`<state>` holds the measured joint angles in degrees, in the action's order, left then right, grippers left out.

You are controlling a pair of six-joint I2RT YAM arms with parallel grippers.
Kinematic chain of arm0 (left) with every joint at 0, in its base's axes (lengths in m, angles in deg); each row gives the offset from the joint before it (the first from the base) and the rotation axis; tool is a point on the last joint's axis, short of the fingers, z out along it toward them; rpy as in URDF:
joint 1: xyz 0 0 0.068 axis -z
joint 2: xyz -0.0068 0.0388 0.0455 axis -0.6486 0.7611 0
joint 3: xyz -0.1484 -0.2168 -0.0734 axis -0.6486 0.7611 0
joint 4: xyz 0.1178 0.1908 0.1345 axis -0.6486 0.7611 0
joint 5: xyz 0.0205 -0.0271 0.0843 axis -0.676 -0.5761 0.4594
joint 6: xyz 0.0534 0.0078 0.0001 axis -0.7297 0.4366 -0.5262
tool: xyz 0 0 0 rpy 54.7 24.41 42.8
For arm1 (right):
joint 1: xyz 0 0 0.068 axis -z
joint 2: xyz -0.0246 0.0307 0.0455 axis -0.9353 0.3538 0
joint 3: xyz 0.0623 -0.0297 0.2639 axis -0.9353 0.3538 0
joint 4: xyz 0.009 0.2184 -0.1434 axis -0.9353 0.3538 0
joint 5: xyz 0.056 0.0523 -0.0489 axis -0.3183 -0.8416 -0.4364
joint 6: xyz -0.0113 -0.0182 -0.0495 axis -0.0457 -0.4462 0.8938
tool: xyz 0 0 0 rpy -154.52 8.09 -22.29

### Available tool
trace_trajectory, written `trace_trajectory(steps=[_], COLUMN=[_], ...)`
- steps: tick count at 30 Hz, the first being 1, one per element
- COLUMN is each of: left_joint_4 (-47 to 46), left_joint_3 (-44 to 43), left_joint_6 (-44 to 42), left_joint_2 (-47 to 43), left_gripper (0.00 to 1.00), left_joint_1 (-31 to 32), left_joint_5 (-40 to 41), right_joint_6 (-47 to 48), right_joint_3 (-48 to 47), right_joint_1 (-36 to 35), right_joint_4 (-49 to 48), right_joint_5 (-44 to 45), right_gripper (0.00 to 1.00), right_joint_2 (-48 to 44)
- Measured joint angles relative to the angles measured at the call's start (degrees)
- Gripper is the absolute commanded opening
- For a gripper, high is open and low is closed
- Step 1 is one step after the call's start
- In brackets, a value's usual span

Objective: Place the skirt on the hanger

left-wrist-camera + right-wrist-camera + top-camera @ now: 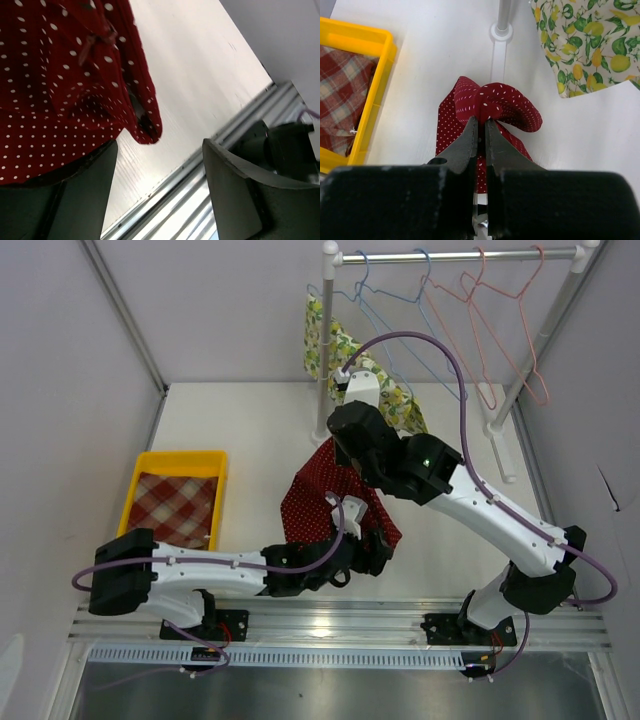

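Observation:
The red white-dotted skirt (310, 495) hangs bunched above the table, pinched at its top fold. My right gripper (481, 120) is shut on that fold of the skirt (505, 102); in the top view it (333, 447) sits in front of the rack. My left gripper (160, 150) is open at the skirt's lower edge (60, 100); the cloth hangs beyond its left finger (85, 190), and nothing lies between the jaws. In the top view it (375, 545) is at the skirt's near right corner. Empty blue (385, 300) and pink (490, 310) wire hangers hang on the rail (460, 255).
A lemon-print garment (385, 380) hangs on the rail's left end, also in the right wrist view (585, 45). The rack's left post (328, 340) stands behind the skirt. A yellow bin (150, 465) at the left holds a plaid cloth (175, 508).

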<state>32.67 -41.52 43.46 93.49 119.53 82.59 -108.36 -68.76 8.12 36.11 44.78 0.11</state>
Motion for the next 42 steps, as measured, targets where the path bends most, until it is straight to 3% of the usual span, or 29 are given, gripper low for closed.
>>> trace_trajectory(steps=[9,23,29,38,41,42], left_joint_4=[5.9,6.4,5.9,5.4,5.0,5.0], left_joint_3=[-4.7,-6.2,-6.8,-7.3,-7.3,-7.3], left_joint_6=[4.9,5.8,5.8,5.7,5.6,5.6], left_joint_2=[6.0,11.1,12.3,13.3,13.3,13.3], left_gripper=[0.68,0.66,0.59,0.38,0.3,0.22], left_joint_1=[0.3,0.3,0.3,0.3,0.3,0.3], left_joint_5=[6.8,6.3,5.1,4.8,4.9,4.9], right_joint_6=[0.1,0.9,1.0,1.1,1.1,1.1], right_joint_3=[-3.0,-4.8,-4.8,-4.8,-4.8,-4.8], right_joint_1=[-0.8,-1.6,-1.7,-1.7,-1.7,-1.7], right_joint_4=[0.8,1.1,1.1,1.1,1.2,1.3], right_joint_5=[0.2,0.4,0.6,1.4,1.6,1.6], right_gripper=[0.0,0.0,0.0,0.0,0.0,0.0], right_joint_2=[1.5,2.6,2.6,2.6,2.6,2.6])
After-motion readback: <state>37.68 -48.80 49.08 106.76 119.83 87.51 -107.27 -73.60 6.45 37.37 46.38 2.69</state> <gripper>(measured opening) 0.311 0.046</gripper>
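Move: The red dotted skirt hangs from the shut right fingers. The drooping corner that the left hand goes for lies about 2 cm ahead of that hand, 2 cm to its right and 5 cm below. From the right hand the corner is some 12 cm back, 8 cm right and 25 cm down. The rack's left foot stands about 20 cm ahead of the right hand, 2 cm left; the lemon skirt hangs roughly 20 cm ahead, 10 cm right. The left hand, fingers open, sinks about 5 cm to the drooping corner of the red skirt, edging slightly forward and to the right while its wrist rolls its left side up some 8 degrees and turns a little counter-clockwise, then nearly halts as the fingers close from about three-quarters to a third open, with the corner's cloth between their tips. The right hand keeps its shut pinch on the bunched top of the skirt and holds it aloft, drifting only about 1 cm up and left. ##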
